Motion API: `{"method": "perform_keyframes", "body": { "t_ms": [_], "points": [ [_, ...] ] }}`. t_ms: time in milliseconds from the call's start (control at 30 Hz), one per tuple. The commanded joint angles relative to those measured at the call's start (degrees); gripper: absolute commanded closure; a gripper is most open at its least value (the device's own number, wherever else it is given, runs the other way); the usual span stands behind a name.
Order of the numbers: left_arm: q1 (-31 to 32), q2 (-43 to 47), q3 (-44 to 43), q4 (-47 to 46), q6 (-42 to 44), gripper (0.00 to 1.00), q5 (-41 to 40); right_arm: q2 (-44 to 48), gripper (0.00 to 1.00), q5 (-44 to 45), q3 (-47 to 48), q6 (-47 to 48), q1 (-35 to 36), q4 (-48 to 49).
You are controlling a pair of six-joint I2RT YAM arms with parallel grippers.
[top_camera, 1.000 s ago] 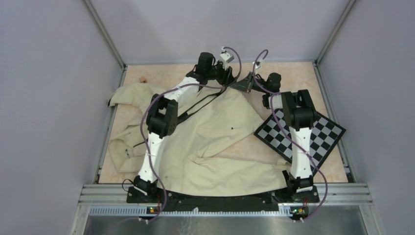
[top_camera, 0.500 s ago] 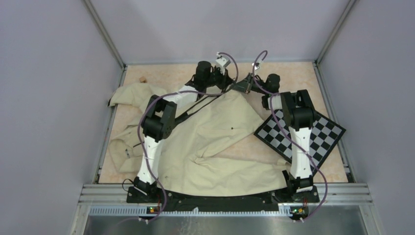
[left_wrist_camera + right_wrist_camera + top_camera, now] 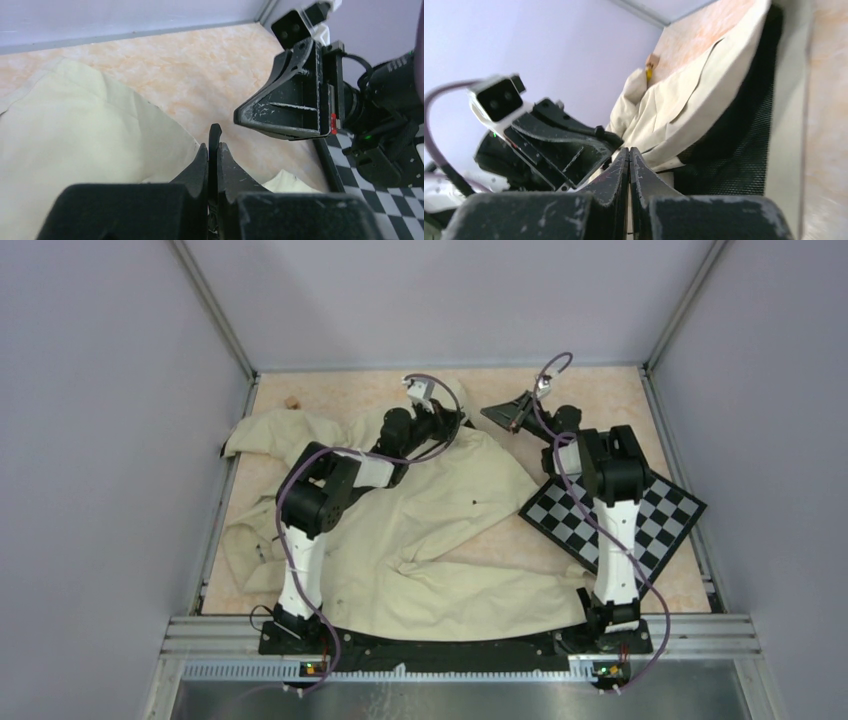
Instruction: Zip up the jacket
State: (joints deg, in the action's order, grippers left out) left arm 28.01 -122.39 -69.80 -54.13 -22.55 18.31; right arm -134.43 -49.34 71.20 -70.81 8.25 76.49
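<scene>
The cream jacket (image 3: 440,530) lies wrinkled across the table, also seen in the left wrist view (image 3: 75,140). At its far upper edge my left gripper (image 3: 452,424) is shut (image 3: 212,146) on a thin black zipper strip (image 3: 215,132), which sticks up past the fingertips. My right gripper (image 3: 490,412) hovers just to the right of it, above bare table, jaws pressed together (image 3: 629,149) with nothing visible between them. The right wrist view shows the jacket's cream edge (image 3: 684,95) and black mesh lining (image 3: 744,135). The rest of the zipper is hidden under the left arm.
A black-and-white checkerboard (image 3: 640,510) lies at the right, under the right arm. A small tan object (image 3: 292,400) sits at the far left corner. Purple walls and metal rails (image 3: 215,315) close in the table. The two grippers are close together (image 3: 295,100).
My left gripper has closed onto the black strip and pulled back toward the left and nearer. The right gripper has shifted slightly right, still shut.
</scene>
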Motion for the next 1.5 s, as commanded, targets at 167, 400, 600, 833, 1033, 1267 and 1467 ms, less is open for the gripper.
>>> {"method": "perform_keyframes", "body": {
  "t_ms": [167,400,600,833,1033,1267,1467],
  "points": [
    [0.47,-0.57,-1.98,-11.57,-6.89,1.00,-4.98,3.66,1.00,-0.34,-1.70,5.79,-2.80,2.13],
    [0.46,-1.59,-3.04,-11.64,-7.64,1.00,-3.42,11.63,0.59,-7.52,0.32,31.02,-1.88,-20.98],
    [0.46,-2.45,-3.97,-11.78,-8.31,1.00,-2.77,13.90,0.50,-6.64,1.54,38.84,0.42,-27.91],
    [0.46,-2.76,-4.00,-12.27,-8.88,1.00,-2.49,14.24,0.58,-6.09,5.31,47.06,3.66,-40.22],
    [0.50,-3.29,-4.20,-12.58,-9.78,1.00,-1.86,15.21,0.62,-3.99,4.70,46.96,3.99,-39.76],
    [0.47,-3.62,-4.40,-12.76,-10.13,1.00,-1.62,21.73,0.57,-1.63,-0.34,44.32,3.19,-35.29],
    [0.47,-4.02,-4.85,-12.84,-10.63,1.00,-1.17,22.88,0.53,-1.92,-0.82,46.35,3.57,-38.14]
  ]
}}
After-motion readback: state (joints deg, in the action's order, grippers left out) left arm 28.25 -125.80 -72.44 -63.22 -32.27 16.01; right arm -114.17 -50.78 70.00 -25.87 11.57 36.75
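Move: The left hand already pinches the zipper end, right between its fingertips. From the right hand, shut and empty, that zipper end lies about 4 cm to the left and 2 cm back, at nearly the same height. The jacket's far corner lies on the table some 8 cm ahead of the right hand, 4 cm left and 12 cm below. The small snap button is about 18 cm back, straight behind and 12 cm below. The right hand first draws some 2.5 cm right, away from the zipper end, then opens to about half while sinking a little, and swings back left by about 5 cm and towards its base, rolling some 25 degrees so that its left side drops, before rising about 4 cm and easing slightly right, with the open fingertips close beside the left fingertips and no touch to be seen. Meanwhile the left hand keeps its pinch on the zipper end, lifts it about 3 cm early on with a roll of some 10 degrees, and then holds it nearly still. ##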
